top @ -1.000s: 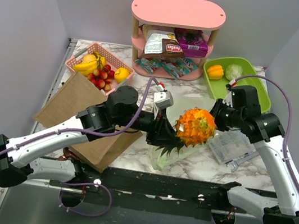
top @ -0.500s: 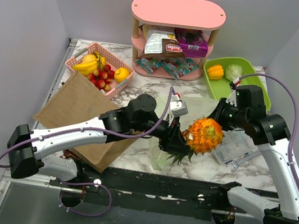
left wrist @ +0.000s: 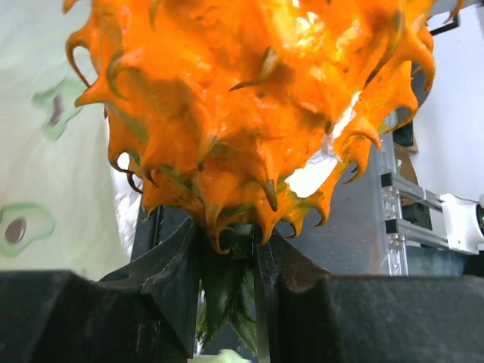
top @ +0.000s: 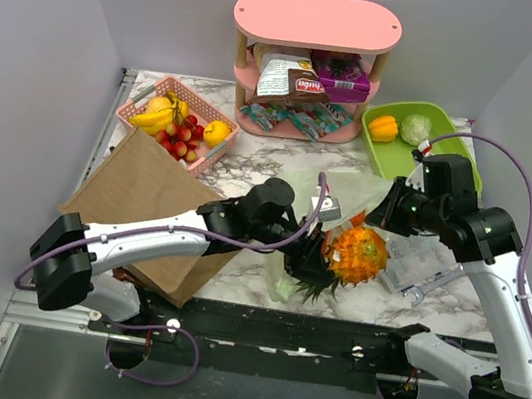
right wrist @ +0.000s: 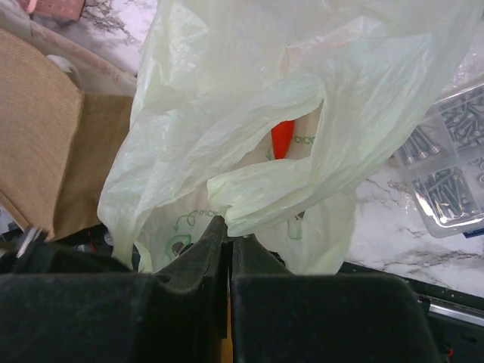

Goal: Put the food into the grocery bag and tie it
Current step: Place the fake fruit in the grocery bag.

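A spiky orange pineapple-like fruit (top: 358, 255) hangs over the table's near middle. My left gripper (top: 313, 258) is shut on its green leafy crown (left wrist: 219, 280), and the fruit's orange body (left wrist: 242, 98) fills the left wrist view. The pale-green grocery bag (top: 347, 188) lies crumpled behind and under the fruit. My right gripper (top: 383, 216) is shut on a fold of the bag's rim (right wrist: 265, 193), holding it up. Through the bag's opening an orange-red item (right wrist: 281, 140) shows.
A brown paper bag (top: 145, 196) lies at the left. Behind it stands a pink basket (top: 139, 109) of fruit. A pink shelf (top: 316, 25) holds a snack pack (top: 290, 80) and a purple box (top: 342, 70). A green tray (top: 448, 137) and a clear screw box (top: 418, 264) sit right.
My left arm has carried the fruit rightward and toward the near edge, tipping it downward. The right gripper has pinched tighter on the bag and the bag's film now stands raised.
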Motion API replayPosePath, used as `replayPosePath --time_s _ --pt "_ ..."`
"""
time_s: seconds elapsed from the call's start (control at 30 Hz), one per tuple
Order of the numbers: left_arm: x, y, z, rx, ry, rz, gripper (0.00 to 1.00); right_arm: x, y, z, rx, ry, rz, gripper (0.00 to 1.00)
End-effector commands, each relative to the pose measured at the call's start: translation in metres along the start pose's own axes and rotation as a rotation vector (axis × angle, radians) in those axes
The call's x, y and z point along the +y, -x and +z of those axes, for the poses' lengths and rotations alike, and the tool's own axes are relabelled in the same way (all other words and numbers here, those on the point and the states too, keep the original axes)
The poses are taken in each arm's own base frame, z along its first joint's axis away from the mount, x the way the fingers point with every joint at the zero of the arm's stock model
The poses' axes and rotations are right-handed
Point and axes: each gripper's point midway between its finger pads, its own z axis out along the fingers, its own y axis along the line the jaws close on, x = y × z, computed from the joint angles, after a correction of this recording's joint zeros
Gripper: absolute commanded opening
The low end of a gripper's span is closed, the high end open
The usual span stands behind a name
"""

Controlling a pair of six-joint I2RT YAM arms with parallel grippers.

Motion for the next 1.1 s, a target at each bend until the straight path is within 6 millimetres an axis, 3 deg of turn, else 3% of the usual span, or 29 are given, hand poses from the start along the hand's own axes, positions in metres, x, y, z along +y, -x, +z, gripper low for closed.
replayPosePath --time_s 0.0,0.13,0.4,0.57,0.8,1.07 --pt "0.040 -0.026 -0.009 0.034 0.081 -0.085 0.00 0.004 0.003 -0.013 -0.025 0.015 -0.018 0.01" --pt "0.058 -0.030 -0.020 0.019 0.128 -0.112 0.00 0.004 0.003 -0.014 -0.024 0.015 -0.021 0.01" --pt "0.076 -0.031 -0.037 0.024 0.211 -0.114 0.00 0.005 0.004 -0.011 -0.019 0.020 -0.027 0.01" --pt "0.094 -0.032 -0.042 0.071 0.370 -0.092 0.00 0.009 0.005 -0.009 -0.013 0.036 -0.027 0.01" --pt "0.104 -0.006 -0.047 0.102 0.638 0.019 0.00 0.013 0.007 -0.003 0.000 0.053 -0.025 0.01" --pt "0.139 0.007 -0.067 0.121 0.931 0.088 0.00 0.012 0.006 -0.002 0.005 0.047 -0.025 0.01"
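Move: The left hand holds the pineapple by its leaves, the fruit's body sticking out some 9 cm to the hand's right and 4 cm ahead. The bag's mouth is about 13 cm ahead, 3 cm right and 9 cm below; the red pepper inside is roughly 16 cm ahead, 8 cm right, 14 cm down. The screw box sits 7 cm ahead, 27 cm right and 20 cm down. From the right hand, gripping the rim, the mouth is about 9 cm left, 3 cm back and 7 cm below. Keeping its pinch on the leaves, the left hand carries the pineapple about 9 cm forward and 4 cm left to the bag's mouth, first dropping some 7 cm on the way and then easing up a couple of centimetres while still going forward. Mostly in the second half, the wrist turns some 40 degrees in all, swinging the rightward fingers counter-clockwise towards forward and tipping them steeper down so the fruit's body leads towards the opening, while the right hand stays put with its fingers shut on the rim. ##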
